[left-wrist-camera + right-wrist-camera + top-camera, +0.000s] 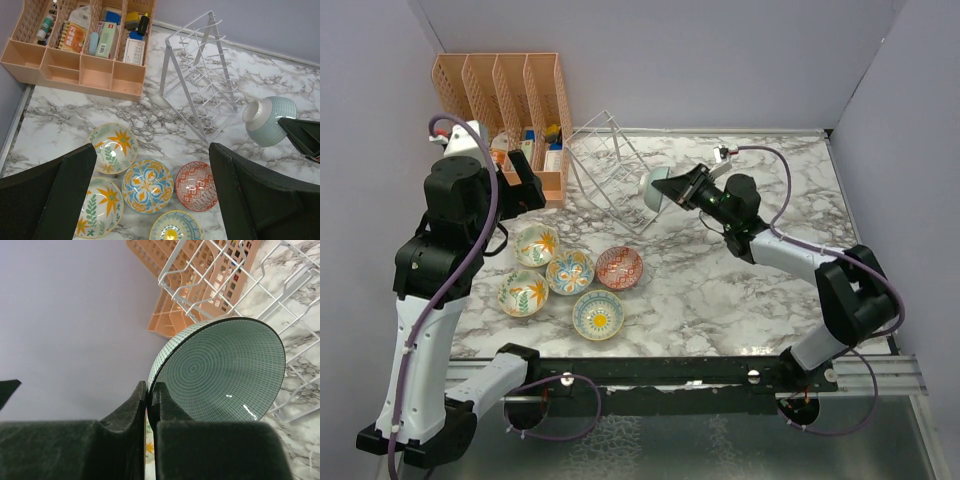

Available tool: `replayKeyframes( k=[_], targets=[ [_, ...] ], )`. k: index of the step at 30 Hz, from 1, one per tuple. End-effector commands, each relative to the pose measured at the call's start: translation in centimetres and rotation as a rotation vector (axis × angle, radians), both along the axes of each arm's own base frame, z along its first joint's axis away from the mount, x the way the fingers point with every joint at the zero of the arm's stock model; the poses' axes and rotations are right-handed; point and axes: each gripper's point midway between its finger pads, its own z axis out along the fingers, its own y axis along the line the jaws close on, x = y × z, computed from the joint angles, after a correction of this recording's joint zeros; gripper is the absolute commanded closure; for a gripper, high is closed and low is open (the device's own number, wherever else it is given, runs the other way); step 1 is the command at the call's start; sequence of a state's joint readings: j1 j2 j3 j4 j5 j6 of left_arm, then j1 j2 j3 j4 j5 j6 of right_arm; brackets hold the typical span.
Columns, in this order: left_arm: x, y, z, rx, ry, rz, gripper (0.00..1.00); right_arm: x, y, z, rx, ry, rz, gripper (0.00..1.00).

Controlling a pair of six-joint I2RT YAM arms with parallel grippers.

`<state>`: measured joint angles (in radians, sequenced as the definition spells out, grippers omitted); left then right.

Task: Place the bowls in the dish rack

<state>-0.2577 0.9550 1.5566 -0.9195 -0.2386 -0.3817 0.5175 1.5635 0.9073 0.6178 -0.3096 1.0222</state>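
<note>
My right gripper (672, 190) is shut on the rim of the light teal bowl (655, 189), held on edge in the air just right of the wire dish rack (610, 165). From the right wrist the teal bowl (225, 372) faces the camera with the dish rack (225, 280) behind it, and the right gripper (149, 390) pinches its rim. Several painted bowls lie on the table: an orange-red bowl (619, 267), a blue-yellow bowl (570, 272), a yellow-rimmed bowl (597, 314). My left gripper (150, 200) hangs open high above the painted bowls (147, 185).
An orange slotted organizer (510, 100) with small items stands at the back left, next to the rack. Grey walls close in the left, back and right sides. The marble table (760, 290) ends at a black rail near the arm bases.
</note>
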Motion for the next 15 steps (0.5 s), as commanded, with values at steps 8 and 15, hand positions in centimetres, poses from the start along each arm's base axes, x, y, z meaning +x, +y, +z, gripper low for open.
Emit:
replayKeyframes(
  k=[8,15],
  targets=[
    [0.6,-0.7,-0.9,0.033,0.049,-0.045,0.02,3.6,-0.5,5.9,0.442,-0.160,-0.111,0.99],
    [0.8,-0.8,-1.1,0.054,0.069,-0.061,0.02,4.7,-0.2,3.1,0.559,-0.085,-0.188,0.99]
  ],
)
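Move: The right hand already pinches the teal bowl's rim. Its goal, the dish rack's middle, lies about 11 cm ahead, 10 cm left and 10 cm below. The red bowl sits roughly 9 cm back, 9 cm left and 19 cm below; the blue-orange bowl is some 12 cm farther left and level with the red one. From the idle left hand, the rack is around 22 cm ahead, 17 cm right and 26 cm below. Forward about 5 cm at a steady pace, the right hand carries the teal bowl towards the dish rack, sinking only slightly. Meanwhile the wrist rolls the hand's left side up some 20 degrees and swings clockwise about 10. The shut fingers keep their pinch on the rim. The empty, open left hand sinks a couple of centimetres. ##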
